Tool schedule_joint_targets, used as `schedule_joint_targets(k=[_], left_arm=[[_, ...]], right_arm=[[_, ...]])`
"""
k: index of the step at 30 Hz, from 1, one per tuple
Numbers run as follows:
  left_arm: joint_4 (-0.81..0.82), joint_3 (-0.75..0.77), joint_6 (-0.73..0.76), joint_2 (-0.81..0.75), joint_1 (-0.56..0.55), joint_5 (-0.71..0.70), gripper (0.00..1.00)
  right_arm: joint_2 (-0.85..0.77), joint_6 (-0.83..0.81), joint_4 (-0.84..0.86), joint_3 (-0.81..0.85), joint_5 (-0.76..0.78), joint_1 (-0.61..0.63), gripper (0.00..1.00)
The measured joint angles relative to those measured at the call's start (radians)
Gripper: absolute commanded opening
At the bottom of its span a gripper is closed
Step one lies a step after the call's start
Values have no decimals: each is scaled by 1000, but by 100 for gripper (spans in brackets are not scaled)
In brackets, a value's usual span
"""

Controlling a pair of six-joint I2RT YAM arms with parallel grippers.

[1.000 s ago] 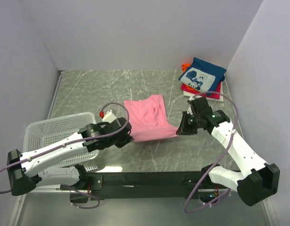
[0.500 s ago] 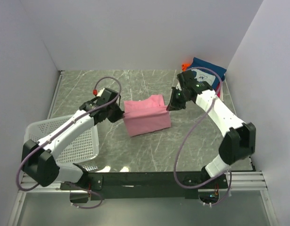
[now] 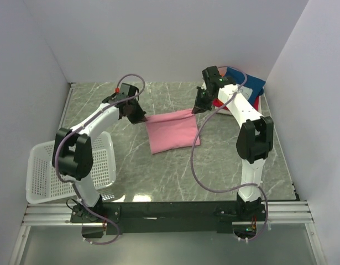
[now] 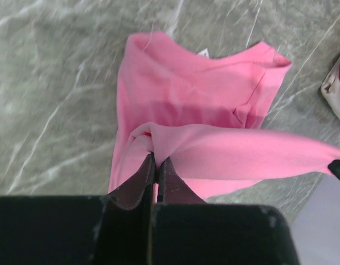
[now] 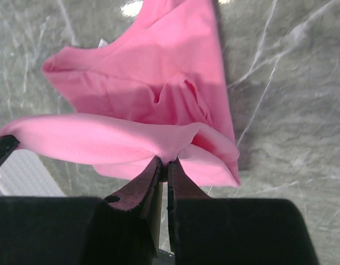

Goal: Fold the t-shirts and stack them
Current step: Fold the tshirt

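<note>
The pink t-shirt (image 3: 172, 131) lies mid-table, folded over on itself, with its far edge raised and stretched between both grippers. My left gripper (image 3: 141, 118) is shut on the raised edge's left corner; in the left wrist view the cloth (image 4: 203, 94) bunches between the closed fingertips of that gripper (image 4: 156, 161). Over at the right corner, my right gripper (image 3: 197, 109) is shut on the same edge, pinching a pleat of the pink cloth (image 5: 158, 83) at its tips (image 5: 166, 163). A folded stack topped by a navy tee (image 3: 249, 84) sits at the back right, partly hidden by the right arm.
A white mesh basket (image 3: 48, 171) stands at the front left beside the left arm's base. Walls close in the table on the left, back and right. The folded stack's red and white edge (image 4: 338, 83) shows at the right of the left wrist view.
Both arms have swung from the front of the table to the back, carrying the shirt's near edge over the rest of it. The shirt is not yet folded in half.
</note>
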Motion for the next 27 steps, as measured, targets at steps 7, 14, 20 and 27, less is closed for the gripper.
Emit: schedule_joint_targets(k=[7,14,20,27], left_arm=[[5,126,41,152,42,59,0],[-10,177,48,237,69,84,0],[-32,206,51,269,79,78,73],[-66,238,56,289,101,13,86]], right_arm=[[146,-11,-30,129,-25,-29,0],[259,-23,-46,217,-55,-38,0],[299,-46,-41,231,-90,-44,87],[281,-127,28,206,-152,-73,90]])
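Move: My hands grip the two ends of the t-shirt's hem, raised over its upper part. The collar-side edge's left corner is about 5 cm ahead of my left hand, level sideways and some 6 below; its right corner is about 5 ahead, 2 right and 7 below my right hand. The near fold's middle is roughly 11 back and 9 right of my left hand. The folded stack sits about 10 ahead and 15 right of my right hand. Together my hands carry the hem forward and down, about 5 cm each way, easing off as they lower it onto the collar-side edge, fingers tipping back slightly. There both grippers open wide and let go; as they open, my left hand drifts some 2 cm left, off the corner, and my right edges forward and begins to rise. ##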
